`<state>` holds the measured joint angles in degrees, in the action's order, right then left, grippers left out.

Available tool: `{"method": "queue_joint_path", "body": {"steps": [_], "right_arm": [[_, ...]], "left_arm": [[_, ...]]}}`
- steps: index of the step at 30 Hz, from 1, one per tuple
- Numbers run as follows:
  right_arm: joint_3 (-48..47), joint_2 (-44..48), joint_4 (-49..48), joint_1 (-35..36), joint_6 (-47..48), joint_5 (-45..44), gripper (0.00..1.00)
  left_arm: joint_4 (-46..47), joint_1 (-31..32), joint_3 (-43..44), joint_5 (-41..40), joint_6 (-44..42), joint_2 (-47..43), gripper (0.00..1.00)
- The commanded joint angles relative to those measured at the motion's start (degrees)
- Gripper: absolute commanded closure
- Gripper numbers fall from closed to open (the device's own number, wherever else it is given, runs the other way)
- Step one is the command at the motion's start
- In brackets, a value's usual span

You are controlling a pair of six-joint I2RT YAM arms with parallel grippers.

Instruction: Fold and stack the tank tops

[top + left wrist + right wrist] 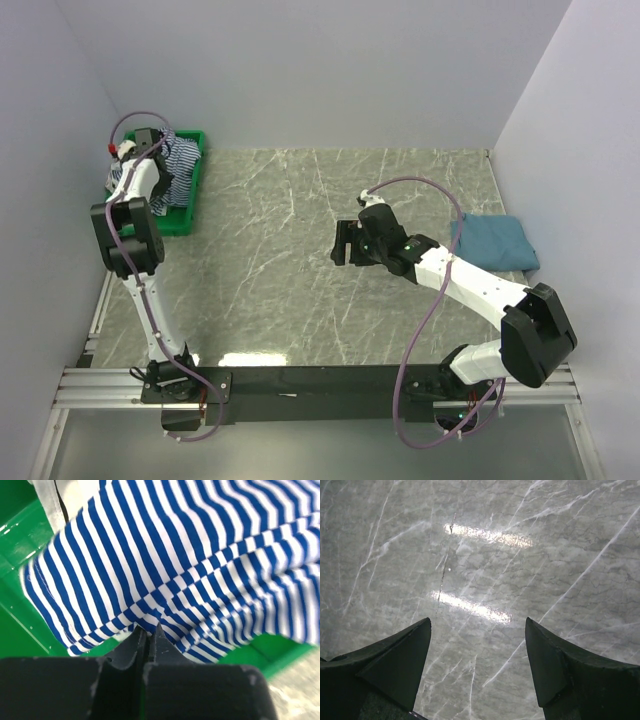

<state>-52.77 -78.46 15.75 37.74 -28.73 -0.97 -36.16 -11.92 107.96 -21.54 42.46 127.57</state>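
Note:
The thin blue-and-white striped tank top (190, 555) lies bunched in a green bin (183, 222) at the table's far left. My left gripper (148, 628) reaches down into the bin. Its jaws are pressed together on the lower edge of the striped cloth. From above the same striped tank top (182, 157) shows beside the left wrist. A teal-blue tank top (495, 243) lies folded flat at the right edge of the table. My right gripper (346, 243) hovers open over bare marble near the table's middle, its fingers (402, 655) wide apart with nothing between them.
The green bin's floor and wall (20, 545) surround the striped cloth. A white piece of cloth (47, 502) with a dark line sits behind it in the bin. Grey walls close in the table on the left, back and right.

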Motion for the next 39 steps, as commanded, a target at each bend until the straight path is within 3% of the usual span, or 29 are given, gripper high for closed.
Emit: {"method": "queue_joint_path", "body": {"steps": [1, 8, 14, 21, 26, 29, 34, 35, 36, 39], "right_arm": [[0.04, 2.08, -1.60, 0.32, 0.17, -1.14, 0.18], [-0.75, 1.64, -1.33, 0.41, 0.25, -2.10, 0.18], [-4.25, 1.64, 0.24, 0.15, 0.69, -3.24, 0.18], [-11.20, 3.22, 3.06, -0.99, 0.87, -5.88, 0.18], [-12.09, 6.90, 4.73, -2.14, 0.78, -9.30, 0.18], [-10.69, 9.81, 5.78, -3.63, 0.34, -11.68, 0.18], [-5.17, 15.34, 6.32, -8.02, -0.62, -12.83, 0.17], [-4.10, 16.22, 6.14, -8.38, -0.71, -12.57, 0.17], [-2.96, 17.45, 6.31, -8.55, -0.89, -12.39, 0.17], [1.35, 18.08, 6.66, -8.47, -2.03, -10.55, 0.17]], "left_arm": [[-0.31, 0.23, 3.22, 1.59, 0.17, -6.63, 1.00], [-1.45, 0.23, 9.97, 5.27, -0.70, -11.81, 1.00], [0.55, 2.16, 24.82, 13.53, -1.50, -13.66, 1.00], [17.41, 14.79, 29.05, 18.38, -2.46, -20.86, 0.99], [22.71, 22.37, 31.96, 23.36, -3.78, -21.40, 0.99], [25.08, 26.94, 24.17, 26.62, -3.00, -23.76, 0.99], [32.45, 37.66, -8.68, 19.80, -0.37, -34.65, 1.00], [34.91, 40.63, -14.39, 13.95, 3.64, -39.63, 0.99], [37.37, 42.06, -26.71, 11.54, 6.30, -42.20, 1.00], [37.30, 47.40, -46.96, 3.72, 20.44, -49.77, 0.99]]}}
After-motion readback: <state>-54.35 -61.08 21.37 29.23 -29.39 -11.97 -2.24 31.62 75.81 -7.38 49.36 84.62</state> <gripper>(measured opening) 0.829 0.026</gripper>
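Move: The left hand already pinches the blue-striped tank top in the green bin, whose middle is about 4 cm back and 2 cm right; another top lies almost directly beneath. The clear mid-table spot it goes for is some 43 cm right, 11 cm back and 6 cm lower. From the open right hand, the striped top lies about 20 cm ahead and 45 cm left; the folded teal top is 34 cm right, 4 cm ahead. Keeping its pinch, the left hand whips the blue-striped tank top up out of the bin, nearly 50 cm, then swings it about 40 cm right and some 15 cm back towards mid-table, fingers tipping up and turning clockwise, before dropping fast by about 25 cm as they begin to tip down again. The right hand, still open, waits, then rises about 12 cm and moves 9 cm right, away from that spot, sinking slightly at the end. ##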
